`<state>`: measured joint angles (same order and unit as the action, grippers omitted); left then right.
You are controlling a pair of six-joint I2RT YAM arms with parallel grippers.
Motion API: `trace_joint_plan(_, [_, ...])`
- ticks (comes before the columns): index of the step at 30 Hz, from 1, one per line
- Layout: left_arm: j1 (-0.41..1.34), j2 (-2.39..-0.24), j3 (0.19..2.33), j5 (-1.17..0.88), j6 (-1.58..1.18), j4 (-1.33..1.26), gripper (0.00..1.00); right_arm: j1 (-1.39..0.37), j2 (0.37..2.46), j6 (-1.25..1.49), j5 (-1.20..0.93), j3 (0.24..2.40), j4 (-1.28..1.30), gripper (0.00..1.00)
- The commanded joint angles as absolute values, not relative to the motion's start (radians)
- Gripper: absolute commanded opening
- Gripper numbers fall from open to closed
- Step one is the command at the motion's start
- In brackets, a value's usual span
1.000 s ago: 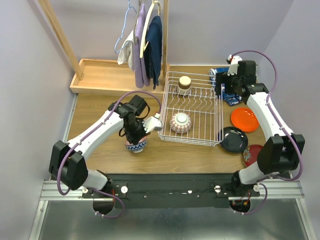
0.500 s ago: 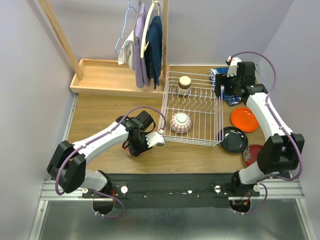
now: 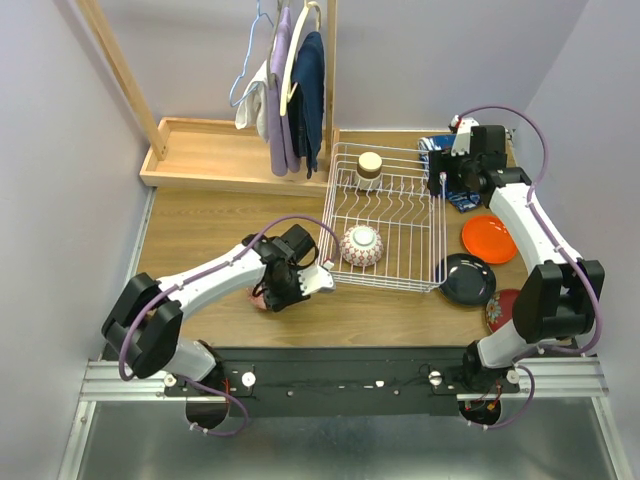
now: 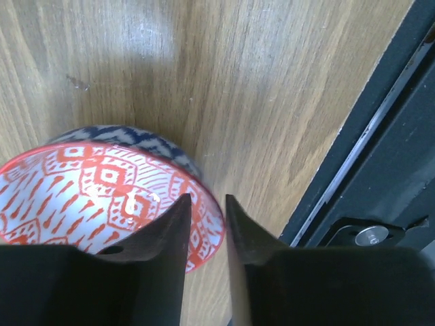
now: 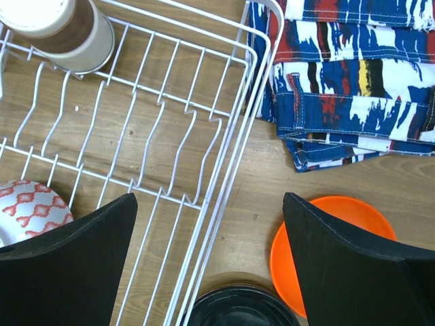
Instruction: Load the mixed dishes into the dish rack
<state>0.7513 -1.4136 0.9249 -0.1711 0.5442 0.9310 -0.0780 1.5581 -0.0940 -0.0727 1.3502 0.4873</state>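
Note:
The small blue-patterned bowl, red and white inside, sits on the table near the front edge and shows as a sliver under my left arm. My left gripper is open by a narrow gap, one finger over the bowl's inside, the other outside its rim. The dish rack holds the red-white bowl and the tan cup. My right gripper hangs wide open and empty over the rack's right edge. Orange, black and dark red plates lie right of the rack.
A folded blue-red cloth lies behind the orange plate. A shallow wooden tray stands at the back left, with clothes on hangers beside it. The black front rail runs close to the blue-patterned bowl.
My left gripper has dropped and shifted a little toward the front at the blue-patterned bowl, and its jaws have gone from shut to slightly parted across the rim. The right arm has barely moved.

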Motion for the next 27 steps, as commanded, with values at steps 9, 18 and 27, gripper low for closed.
trace_joint_plan(9, [0.749, -1.349, 1.072, -0.124, 0.574, 1.133, 0.00, -0.072, 1.580, -0.095, -0.072, 1.390, 0.477, 0.95])
trace_joint_plan(18, [0.747, -1.409, 1.622, -0.130, 0.574, 1.328, 0.00, -0.072, 1.562, -0.110, -0.020, 1.371, 0.471, 0.96])
trace_joint_plan(27, [0.793, -1.747, 2.081, -0.446, 0.401, 1.167, 0.00, -0.071, 1.517, -0.140, 0.107, 1.342, 0.471, 0.97])
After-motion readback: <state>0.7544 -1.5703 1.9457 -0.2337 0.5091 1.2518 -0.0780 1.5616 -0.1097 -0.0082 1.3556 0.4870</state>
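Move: The pink bowl stands upright on the table, its back-right rim already between the left hand's parted fingers, its middle about 5 cm ahead, 2 cm left and 2 cm below. From that hand, the dish rack's middle is some 22 cm ahead and 24 cm right. The overturned bowl in the rack is about 14 cm ahead and 19 cm right, and the cup about 34 cm ahead and 21 cm right. From the right hand the pink bowl lies some 43 cm left, 23 cm back and 17 cm down. Pinching the pink bowl's rim, the left fingers close fully, then lift it straight up for the first 7 cm or so. Still climbing fast, to about 25 cm in all, the hand sweeps some 10 cm right and 9 cm forward towards a place over the rack's near-left corner, the wrist tilting some 30 degrees so the fingers swing out to the right and forward. ##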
